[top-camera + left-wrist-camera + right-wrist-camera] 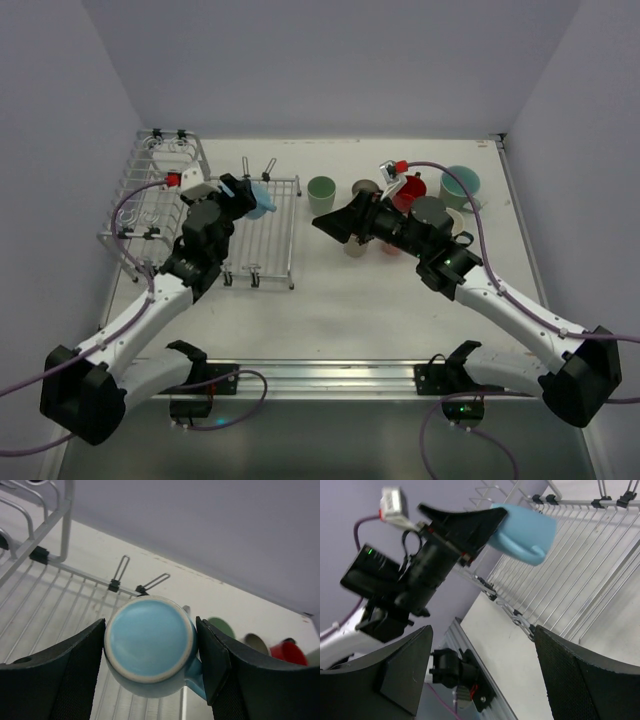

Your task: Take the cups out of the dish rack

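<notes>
My left gripper (250,196) is shut on a light blue cup (262,201), held on its side above the far end of the silver dish rack's flat grid tray (268,240). In the left wrist view the cup (149,639) fills the gap between both pads, with its handle by the right finger (220,665). My right gripper (328,226) is open and empty, high over the table just right of the rack. It faces the rack (580,570) and the held cup (525,527). Pale green (321,189), beige (364,187), red (407,190) and teal (461,185) cups stand on the table.
The rack's taller slotted section (150,190) stands at the far left. Another cup (355,247) sits partly hidden under my right arm. The side walls close in on the left and right. A metal rail (330,375) runs along the near edge.
</notes>
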Available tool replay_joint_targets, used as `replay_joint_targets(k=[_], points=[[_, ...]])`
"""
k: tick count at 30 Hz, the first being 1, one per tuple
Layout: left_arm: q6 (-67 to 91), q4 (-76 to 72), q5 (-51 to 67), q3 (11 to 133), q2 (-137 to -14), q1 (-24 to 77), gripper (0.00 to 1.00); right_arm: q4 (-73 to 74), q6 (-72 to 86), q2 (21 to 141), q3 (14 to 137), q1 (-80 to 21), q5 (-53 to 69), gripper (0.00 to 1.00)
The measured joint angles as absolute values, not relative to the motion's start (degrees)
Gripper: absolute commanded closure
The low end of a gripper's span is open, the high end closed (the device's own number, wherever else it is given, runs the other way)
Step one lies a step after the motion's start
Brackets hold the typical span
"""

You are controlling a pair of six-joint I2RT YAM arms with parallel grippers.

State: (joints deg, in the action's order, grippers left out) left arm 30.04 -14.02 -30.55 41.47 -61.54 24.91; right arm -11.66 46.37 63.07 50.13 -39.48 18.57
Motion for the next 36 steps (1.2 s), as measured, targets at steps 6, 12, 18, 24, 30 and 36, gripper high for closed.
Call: replay_joint_targets(k=[6, 12, 18, 24, 30, 36], points=[[32.8, -15.7, -20.3, 36.7, -47.5, 25.3, 1.0, -17.2, 53.0, 66.2, 50.1, -39.5, 15.3, 0.14], [37.3, -20.1, -9.0, 33.0, -38.3, 25.4, 1.0, -22.0, 59.1, 69.7, 50.0, -39.7, 15.1, 0.12], [42.9, -27.0, 0.4, 28.7, -36.3, 25.6, 1.0, -32.1, 65.5, 73.7, 49.0, -40.9, 20.4, 0.11], [47.9, -35.2, 6.3, 28.2, -36.1, 25.6, 1.0, -40.3, 71.0, 78.0, 48.9, -41.3, 25.5, 0.14], [48.9, -36.8, 5.2, 28.1, -36.4, 26.0, 1.0, -40.4, 69.7, 77.6, 47.7, -43.5, 24.9, 0.14], [42.4, -30.6, 2.8, 27.7, -38.8, 26.4, 1.0, -23.0, 55.2, 73.2, 46.8, -46.7, 19.4, 0.16]])
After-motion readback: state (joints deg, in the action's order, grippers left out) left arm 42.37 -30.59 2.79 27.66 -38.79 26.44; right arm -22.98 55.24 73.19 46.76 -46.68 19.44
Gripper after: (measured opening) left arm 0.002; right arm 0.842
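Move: The left gripper already holds the blue cup above the dish rack. The open right gripper it is being carried to lies about 21 cm to the right, 12 cm back and 6 cm higher. The rack's right rail is some 11 cm to the left hand's right, level with it and 21 cm below. The green cup stands roughly 18 cm right, 15 cm ahead and 20 cm below. From the right hand, the blue cup is about 21 cm left, 12 cm ahead and 6 cm lower. The left hand's grip on the blue cup ends on the way to the right gripper: it draws back about 11 cm, up and rightward, turning some 30 degrees clockwise with its fingers tipping up, then shuts fully, rises on, and finally sinks a few centimetres, easing forward. The open right hand noses forward, then draws back and left towards the left hand, rolling, and sinks late. ##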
